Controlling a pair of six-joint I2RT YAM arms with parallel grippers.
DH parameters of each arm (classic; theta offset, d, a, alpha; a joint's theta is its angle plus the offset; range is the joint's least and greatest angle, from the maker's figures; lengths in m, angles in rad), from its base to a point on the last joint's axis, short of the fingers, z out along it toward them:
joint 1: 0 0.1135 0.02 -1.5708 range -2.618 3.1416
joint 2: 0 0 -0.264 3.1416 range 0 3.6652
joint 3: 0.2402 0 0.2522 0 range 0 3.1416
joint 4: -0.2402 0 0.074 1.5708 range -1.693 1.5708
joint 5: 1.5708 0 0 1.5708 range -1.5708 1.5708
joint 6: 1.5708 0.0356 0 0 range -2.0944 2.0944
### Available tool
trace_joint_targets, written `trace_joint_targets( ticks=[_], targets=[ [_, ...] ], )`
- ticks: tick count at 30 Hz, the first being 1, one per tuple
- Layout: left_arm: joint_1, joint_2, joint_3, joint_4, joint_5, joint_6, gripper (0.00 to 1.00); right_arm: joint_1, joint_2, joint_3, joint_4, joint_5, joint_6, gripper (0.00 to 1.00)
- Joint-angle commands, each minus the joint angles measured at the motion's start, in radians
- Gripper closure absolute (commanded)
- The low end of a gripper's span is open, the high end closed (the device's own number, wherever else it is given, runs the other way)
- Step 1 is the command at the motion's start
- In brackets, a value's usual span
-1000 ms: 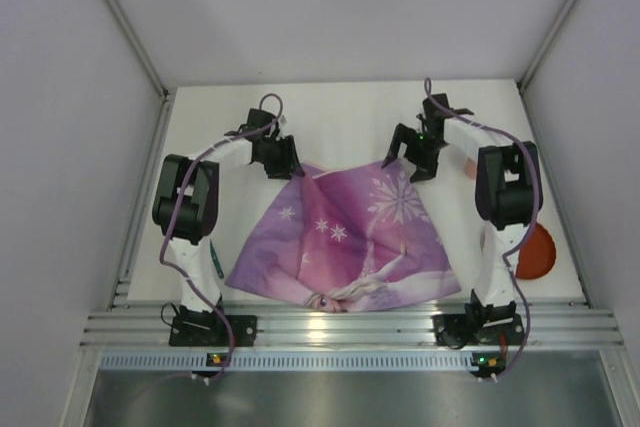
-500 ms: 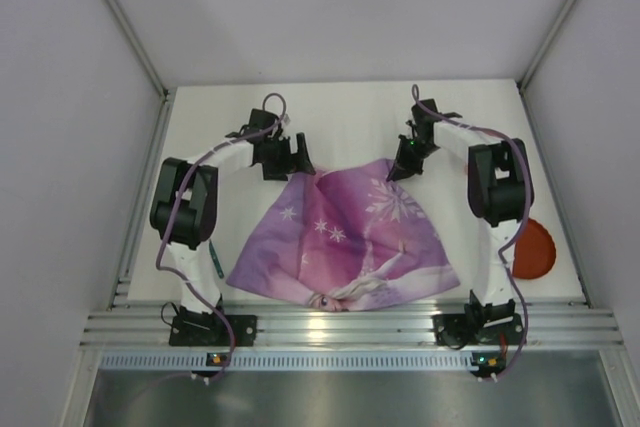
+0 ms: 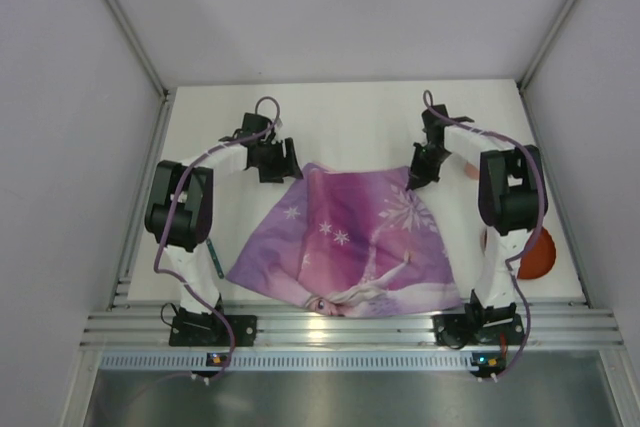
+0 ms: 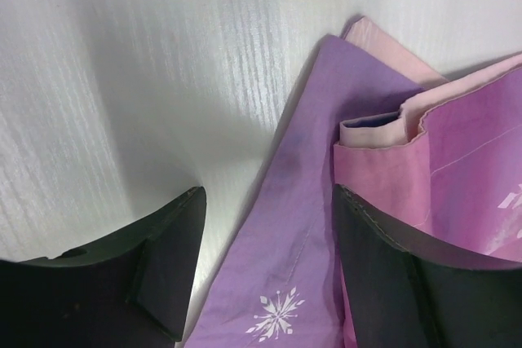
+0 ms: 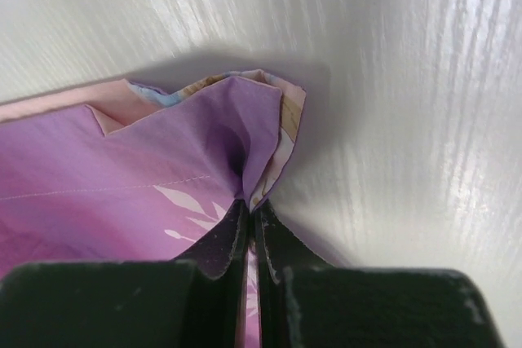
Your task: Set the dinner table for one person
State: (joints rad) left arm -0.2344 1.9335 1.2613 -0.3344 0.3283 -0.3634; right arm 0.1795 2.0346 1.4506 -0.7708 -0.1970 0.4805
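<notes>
The dinner table [image 3: 350, 117] is a white tabletop. A crumpled purple snowflake placemat [image 3: 345, 242] lies on its near half. My right gripper [image 3: 420, 169] is shut on the mat's far right corner. In the right wrist view the cloth [image 5: 163, 152] bunches into the closed right gripper [image 5: 253, 205]. My left gripper [image 3: 280, 165] hangs open over the far left corner. In the left wrist view the folded purple edge [image 4: 302, 234] lies between the spread fingers [image 4: 163, 258] of the left gripper [image 4: 269, 193], unpinched.
An orange-red plate [image 3: 537, 252] lies at the right edge, partly behind the right arm. A pink object [image 3: 470, 169] peeks out by the right wrist. A thin green utensil [image 3: 217, 262] lies beside the left arm. A ribbed aluminium rail [image 3: 350, 327] runs along the near edge.
My right gripper has shut on the mat's far right corner and drawn it outward to the right. The left gripper let go and shifted slightly left. The mat's far edge now lies wider.
</notes>
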Motion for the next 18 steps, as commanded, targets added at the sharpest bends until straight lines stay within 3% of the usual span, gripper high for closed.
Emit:
trace_joint_targets(
  ticks=[1,6,11,13,15,18],
  targets=[
    [-0.012,0.048,-0.050,-0.008,0.028,0.021,0.31,-0.012,-0.034,-0.055,-0.036,0.093,-0.022,1.00],
    [-0.088,0.120,-0.027,-0.011,0.055,0.047,0.32,-0.012,-0.042,-0.099,-0.007,0.071,-0.014,1.00],
    [-0.121,0.163,-0.034,-0.012,0.020,0.041,0.63,-0.012,-0.051,-0.102,-0.008,0.079,-0.022,1.00],
    [-0.121,0.162,-0.042,-0.012,0.006,0.043,0.68,-0.012,-0.054,-0.104,-0.007,0.077,-0.023,1.00],
    [-0.121,0.157,-0.053,-0.014,-0.001,0.046,0.85,-0.012,-0.056,-0.107,-0.008,0.077,-0.028,1.00],
    [-0.118,0.142,-0.069,-0.005,0.003,0.037,0.99,-0.014,-0.054,-0.118,-0.007,0.076,-0.034,1.00]
  ],
)
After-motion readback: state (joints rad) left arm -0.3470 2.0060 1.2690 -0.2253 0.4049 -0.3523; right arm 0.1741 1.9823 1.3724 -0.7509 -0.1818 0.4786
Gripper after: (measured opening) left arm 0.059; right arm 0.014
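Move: The cloth's free far-left corner lies some 5 cm to the right of the left hand, 3 cm ahead and a couple of centimetres lower; the fork lies about 22 cm back and 19 cm left of that hand. The right hand already pinches the cloth just behind its far-right corner; from it the far-left corner is some 28 cm left and 5 cm ahead, the orange cup about 18 cm right and 5 cm ahead. The cloth's far-left part, just behind its corner, is pinched by the left hand, which sweeps about 6 cm right over the edge, easing slightly down and back and turning some 10 degrees clockwise as its open fingers shut. The right hand keeps its shut grip on the other far corner and draws it about 1.5 cm back and a little right, then holds. ##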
